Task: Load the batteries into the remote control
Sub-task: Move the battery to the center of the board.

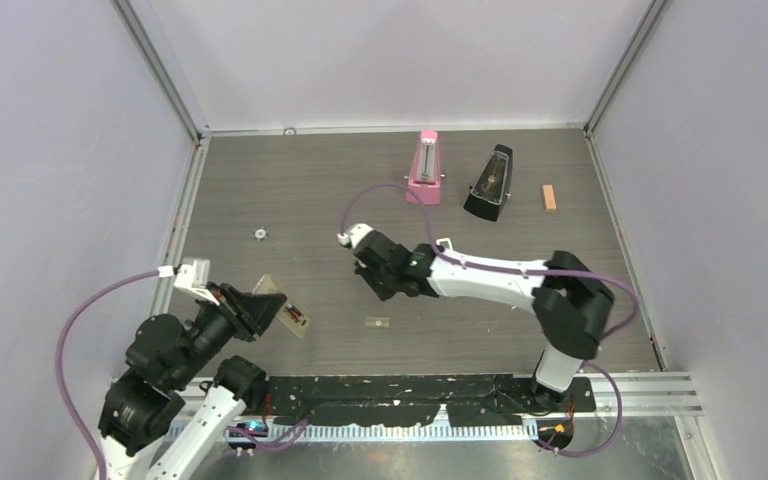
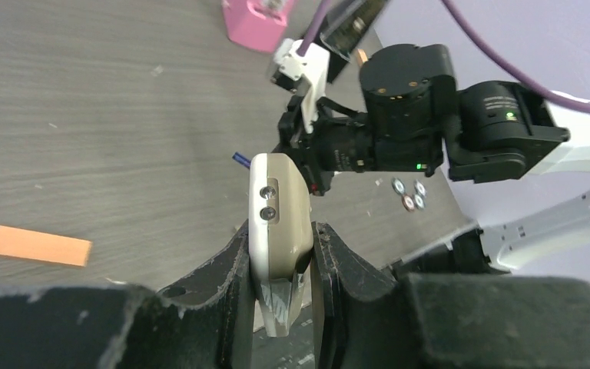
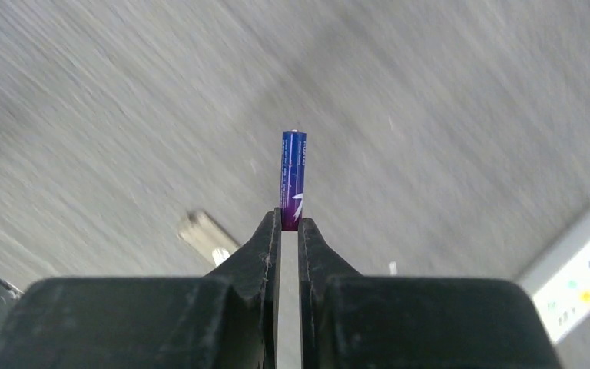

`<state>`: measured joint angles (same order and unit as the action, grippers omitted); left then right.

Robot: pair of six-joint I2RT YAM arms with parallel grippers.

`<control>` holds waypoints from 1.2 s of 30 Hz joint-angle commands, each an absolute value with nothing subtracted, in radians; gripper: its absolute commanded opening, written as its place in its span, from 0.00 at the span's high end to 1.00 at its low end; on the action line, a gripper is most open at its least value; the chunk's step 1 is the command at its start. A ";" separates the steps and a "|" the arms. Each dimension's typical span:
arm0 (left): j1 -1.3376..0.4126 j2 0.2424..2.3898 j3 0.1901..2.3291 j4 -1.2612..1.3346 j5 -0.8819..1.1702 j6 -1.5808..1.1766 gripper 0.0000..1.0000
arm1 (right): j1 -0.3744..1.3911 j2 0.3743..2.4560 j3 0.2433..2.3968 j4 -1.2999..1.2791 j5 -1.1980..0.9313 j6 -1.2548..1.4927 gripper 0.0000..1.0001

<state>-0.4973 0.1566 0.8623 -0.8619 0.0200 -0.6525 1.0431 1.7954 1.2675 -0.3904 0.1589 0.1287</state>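
Observation:
My left gripper [image 2: 280, 265] is shut on the remote control [image 2: 279, 211], which stands on edge between the jaws with its grey-beige back turned right. In the top view that gripper [image 1: 272, 308] holds the remote control [image 1: 288, 314] low at the table's left. A bluish-purple battery [image 3: 293, 177] sticks straight out of the tips of my right gripper [image 3: 290, 224], which is shut on its lower end. The right gripper [image 1: 372, 283] hovers mid-table, a short way right of the remote. Its battery tip [image 2: 240, 158] shows just beyond the remote's far end.
A pink metronome [image 1: 425, 168], a black metronome [image 1: 488, 183] and an orange block [image 1: 549, 197] stand at the back. A small pale piece [image 1: 377, 322] lies below the right gripper. Washers [image 2: 409, 194] and an orange strip [image 2: 37, 245] lie on the table. A white device with a display [image 3: 584, 269] lies nearby.

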 commanded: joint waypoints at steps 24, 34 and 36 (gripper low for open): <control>-0.499 0.296 0.545 -0.332 0.430 -0.869 1.00 | 1.040 1.429 0.842 -0.493 0.228 0.261 0.47; -0.499 0.286 0.565 -0.386 0.406 -0.840 1.00 | 1.040 1.519 0.896 -0.489 0.169 0.221 0.46; -0.499 0.283 0.568 -0.396 0.401 -0.838 1.00 | 1.040 1.523 0.899 -0.492 0.163 0.230 0.48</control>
<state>-0.4973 0.2932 0.5400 -0.4194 0.4080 -0.8562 1.0405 1.5127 0.8623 -0.5003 0.1875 0.2348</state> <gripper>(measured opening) 0.278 0.538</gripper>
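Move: The blue-purple battery is already pinched in the right fingers; the bare spot it is taken to lies about 9 cm back, 11 cm right and 6 cm below that hand. The battery cover sits some 6 cm back and 3 cm right of the hand, and the white remote 7 cm ahead and 20 cm right, both on the table. From the left hand, which holds the opened remote, the spot is about 26 cm right, level fore-and-aft and 26 cm below. The battery is carried by the right hand about 13 cm right, 7 cm back and 5 cm down to the bare table beyond the cover; there the hand stops and its fingers open, letting go, then ease about a centimetre left. Meanwhile the left hand keeps its grip on the opened remote, bringing it some 9 cm right and 4 cm down towards the cover, its fingers swinging about 20 degrees clockwise. ##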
